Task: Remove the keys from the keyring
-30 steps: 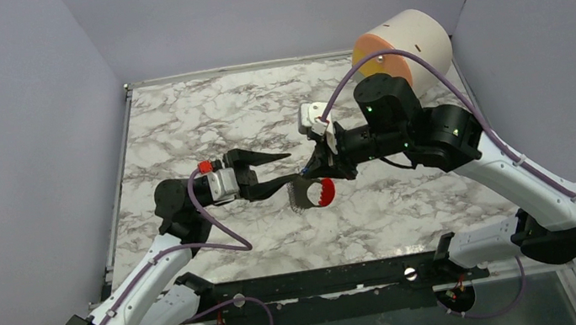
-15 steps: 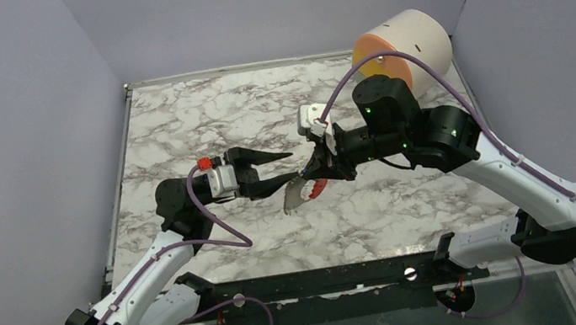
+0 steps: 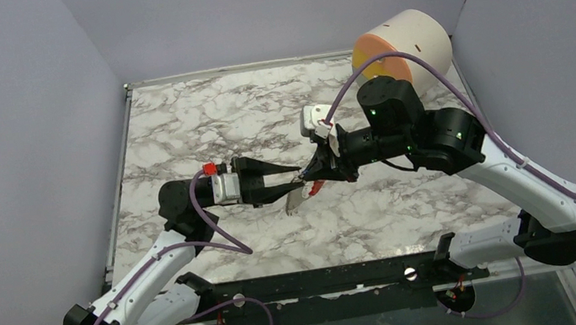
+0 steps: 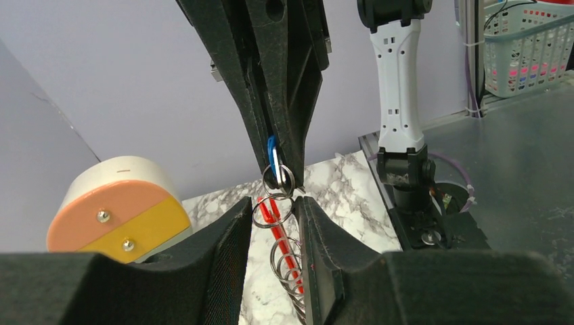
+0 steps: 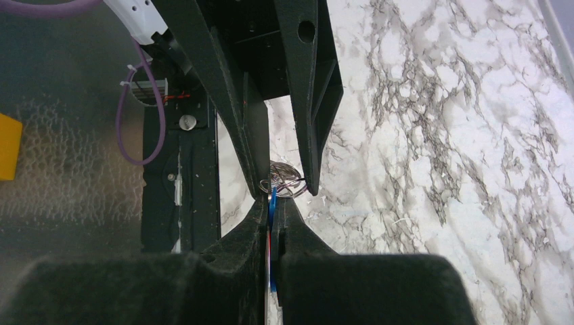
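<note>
The keys are one small blue-headed piece (image 4: 272, 152), pinched edge-on in my shut right gripper (image 5: 272, 203) above the marble. From it hangs the keyring (image 4: 273, 211): a silver ring, a coil of wire loops and a red strip (image 4: 284, 247). My left gripper (image 4: 272, 215) has a finger on each side of the silver ring, which spans the narrow gap and touches both pads. In the top view both grippers meet tip to tip at mid-table, left gripper (image 3: 296, 180) and right gripper (image 3: 311, 176), with the keyring (image 3: 297, 199) dangling below them.
A white cylinder with an orange and yellow face (image 3: 403, 48) lies at the table's far right. Purple-grey walls close in the marble table (image 3: 201, 115) on three sides. A black rail (image 3: 318, 281) runs along the near edge by the arm bases.
My left gripper has narrowed from wide open and moved only slightly, still at the keyring. The keyring still hangs below the grippers, and its red end still shows. The right arm has barely moved.
</note>
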Available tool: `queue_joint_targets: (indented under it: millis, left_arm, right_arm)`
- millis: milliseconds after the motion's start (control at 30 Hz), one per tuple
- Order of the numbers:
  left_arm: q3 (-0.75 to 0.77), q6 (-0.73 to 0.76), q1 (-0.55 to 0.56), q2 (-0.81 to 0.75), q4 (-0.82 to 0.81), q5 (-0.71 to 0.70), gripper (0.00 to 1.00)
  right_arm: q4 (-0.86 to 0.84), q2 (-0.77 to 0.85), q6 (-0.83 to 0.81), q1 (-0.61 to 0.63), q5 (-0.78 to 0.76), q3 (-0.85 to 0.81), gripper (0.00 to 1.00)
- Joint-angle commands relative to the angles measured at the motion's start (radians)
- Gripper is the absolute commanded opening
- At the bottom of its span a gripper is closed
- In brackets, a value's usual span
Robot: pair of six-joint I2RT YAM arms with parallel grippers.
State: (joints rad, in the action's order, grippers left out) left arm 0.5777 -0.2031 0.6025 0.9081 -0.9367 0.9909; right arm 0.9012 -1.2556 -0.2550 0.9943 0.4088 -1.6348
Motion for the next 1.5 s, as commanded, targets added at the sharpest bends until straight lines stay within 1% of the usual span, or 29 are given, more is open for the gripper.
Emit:
queue_joint_targets:
  millis: [0, 67, 133, 167, 267, 300, 333, 533, 767, 967, 1200, 1467]
  left_arm:
    - [-0.008, 0.011, 0.021, 0.006, -0.03, 0.045, 0.34]
    - [-0.003, 0.012, 0.023, 0.014, -0.03, 0.039, 0.33]
    - [-0.001, 0.013, 0.025, 0.017, -0.03, 0.037, 0.28]
    - [-0.003, 0.015, 0.025, 0.019, -0.03, 0.038, 0.24]
    - [-0.01, 0.026, 0.025, 0.013, -0.03, 0.036, 0.05]
    - [-0.015, 0.029, 0.025, 0.008, -0.03, 0.033, 0.01]
    - [-0.019, 0.034, 0.025, 0.003, -0.03, 0.031, 0.0]
    - [-0.056, 0.061, 0.025, -0.025, -0.022, 0.003, 0.0]
    - [-0.065, 0.134, 0.025, -0.064, 0.112, -0.076, 0.0]
    - [-0.066, 0.186, 0.025, -0.085, 0.175, -0.086, 0.0]
    - [-0.071, 0.194, 0.025, -0.108, 0.186, -0.094, 0.0]
    - [-0.072, 0.175, 0.026, -0.163, 0.186, -0.119, 0.0]
  right_arm:
    - [-0.079, 0.016, 0.01, 0.006, -0.002, 0.002, 0.01]
    - [-0.078, 0.013, 0.01, 0.006, -0.004, 0.004, 0.01]
    - [-0.079, 0.014, 0.011, 0.005, -0.008, 0.007, 0.01]
    - [-0.079, 0.016, 0.011, 0.005, -0.008, 0.008, 0.01]
    - [-0.084, 0.02, 0.011, 0.006, -0.01, 0.013, 0.01]
    - [-0.085, 0.023, 0.01, 0.007, -0.011, 0.015, 0.01]
    - [-0.087, 0.026, 0.01, 0.006, -0.012, 0.017, 0.01]
    - [-0.095, 0.039, 0.008, 0.007, -0.03, 0.025, 0.01]
    - [-0.128, 0.088, 0.015, 0.007, -0.079, 0.051, 0.01]
    - [-0.192, 0.143, 0.033, 0.006, -0.143, 0.084, 0.01]
    - [-0.239, 0.177, 0.055, 0.005, -0.196, 0.109, 0.01]
    - [-0.253, 0.183, 0.065, 0.006, -0.224, 0.14, 0.01]
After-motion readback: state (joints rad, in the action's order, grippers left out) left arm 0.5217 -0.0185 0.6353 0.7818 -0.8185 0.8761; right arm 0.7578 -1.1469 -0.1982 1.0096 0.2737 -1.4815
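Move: The ring below the blue tag, the one carrying the red-and-grey piece, sits practically at the left hand's open fingertips, about 1 cm to its right and level. The blue tag, already held by the right fingers, is some 4 cm to the left hand's right and 1 cm up; the red-and-grey piece hangs roughly 6 cm below the left hand and 2 cm back. From the right hand the ring lies about 3 cm left and 1 cm down. The ring gets caught between the left fingertips, which shut from about a third open as that hand sinks roughly 1 cm; it then rises again and draws left, turning slightly counter-clockwise. The right hand keeps its pinch on the blue tag, sinks a little, then goes about 1 cm forward and 1 cm right, away from the left hand, turning some 5 to 10 degrees clockwise. ##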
